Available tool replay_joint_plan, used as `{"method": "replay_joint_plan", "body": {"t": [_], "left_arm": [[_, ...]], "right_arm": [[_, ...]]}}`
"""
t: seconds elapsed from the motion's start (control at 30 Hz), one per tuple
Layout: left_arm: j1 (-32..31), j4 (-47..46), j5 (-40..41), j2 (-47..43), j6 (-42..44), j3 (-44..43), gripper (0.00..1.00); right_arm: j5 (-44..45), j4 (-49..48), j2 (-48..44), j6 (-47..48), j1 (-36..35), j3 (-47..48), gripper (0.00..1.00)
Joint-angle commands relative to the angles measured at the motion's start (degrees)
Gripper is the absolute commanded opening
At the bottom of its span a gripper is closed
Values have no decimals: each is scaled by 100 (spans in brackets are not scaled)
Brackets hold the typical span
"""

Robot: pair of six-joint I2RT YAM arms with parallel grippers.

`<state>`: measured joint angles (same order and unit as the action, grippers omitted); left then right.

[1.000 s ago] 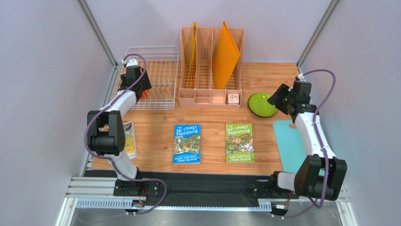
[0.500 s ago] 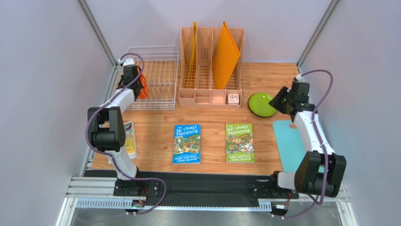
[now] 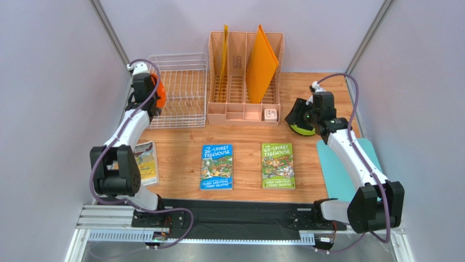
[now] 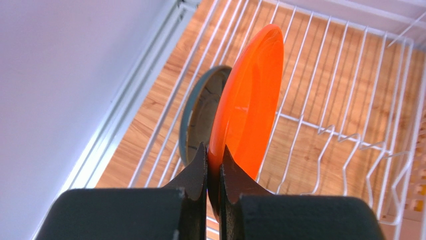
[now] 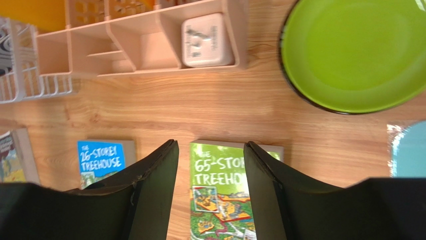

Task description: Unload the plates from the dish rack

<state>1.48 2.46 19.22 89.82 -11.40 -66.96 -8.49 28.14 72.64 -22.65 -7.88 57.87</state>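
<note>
The white wire dish rack (image 3: 177, 55) stands at the back left. My left gripper (image 3: 154, 99) is shut on the rim of the orange plate (image 4: 250, 95) and holds it upright over the rack's left side; the plate also shows in the top view (image 3: 160, 94). A dark patterned plate (image 4: 200, 115) stands upright in the rack just left of it. The lime green plate (image 5: 357, 52) lies flat on the table at the right. My right gripper (image 5: 210, 144) is open and empty, hovering beside the green plate's left edge (image 3: 299, 129). No black plate is in view.
A peach slotted organizer (image 3: 244, 112) with tall orange folders (image 3: 261, 63) and a small white box (image 3: 270, 114) stands mid-back. A blue book (image 3: 216, 166), a green book (image 3: 278, 165) and a third book (image 3: 144, 162) lie on the table. A teal mat (image 3: 341, 169) lies at the right.
My left gripper has raised the orange plate and carried it back and left over the rack. My right arm has swung left, over the green plate's left side.
</note>
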Motion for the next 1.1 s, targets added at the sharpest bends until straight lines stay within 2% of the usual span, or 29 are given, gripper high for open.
{"method": "replay_joint_plan", "body": {"t": [0.0,0.1,0.2,0.3,0.43,0.63,0.67,0.83,1.07], "left_arm": [[-7,-27,204,-842,94,113,0],[-16,149,100,-1273,-81,227,0],[-7,369,-444,-1616,-555,376,0],[-16,396,-1384,-1959,-1144,727,0],[-33,-103,-2841,-2371,-1978,1368,0],[-130,-395,-3819,-2575,-2419,1782,0],[-330,-448,-3908,-2592,-2463,1818,0],[-490,-896,-4461,-2715,-2928,2125,0],[-684,-1046,-4532,-2812,-3026,2363,0]], "right_arm": [[23,-72,-163,-2,-773,506,57],[93,-281,-67,-133,-1371,656,59],[-126,-737,127,-353,-1829,735,59],[-565,-1457,460,-721,-2111,744,60],[-1074,-2075,1005,-1021,-2376,910,60],[-1374,-2761,1770,-1197,-2701,1191,60],[-1435,-2944,1954,-1215,-2745,1244,60],[-1901,-3674,2491,-1566,-2780,1429,60],[-2429,-4570,3132,-1971,-2780,1710,60]]}}
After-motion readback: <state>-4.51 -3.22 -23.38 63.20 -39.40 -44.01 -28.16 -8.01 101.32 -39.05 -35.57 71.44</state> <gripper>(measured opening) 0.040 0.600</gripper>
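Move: Between the left fingers the orange plate is already held; the open right hand lies roughly 58 cm to that hand's right, 13 cm back and 3 cm lower. The grey plate stands 6 cm ahead, 4 cm left and 13 cm below the left hand. From the right hand the orange plate is about 16 cm ahead, 56 cm left and 3 cm lower; the green plate lies 10 cm ahead, 10 cm right, the 65-Storey book 12 cm back, 4 cm left, both 16 cm down. Lifting the pinched orange plate some 7 cm out of the rack while drawing back, the left hand then swings right and dips, ending about 18 cm right and 12 cm back, turned clockwise with its left side rolled down. The right hand sweeps about 29 cm left to meet the plate, rising slightly then sinking partway, turning counter-clockwise with its left side rolling up, fingers staying open. ##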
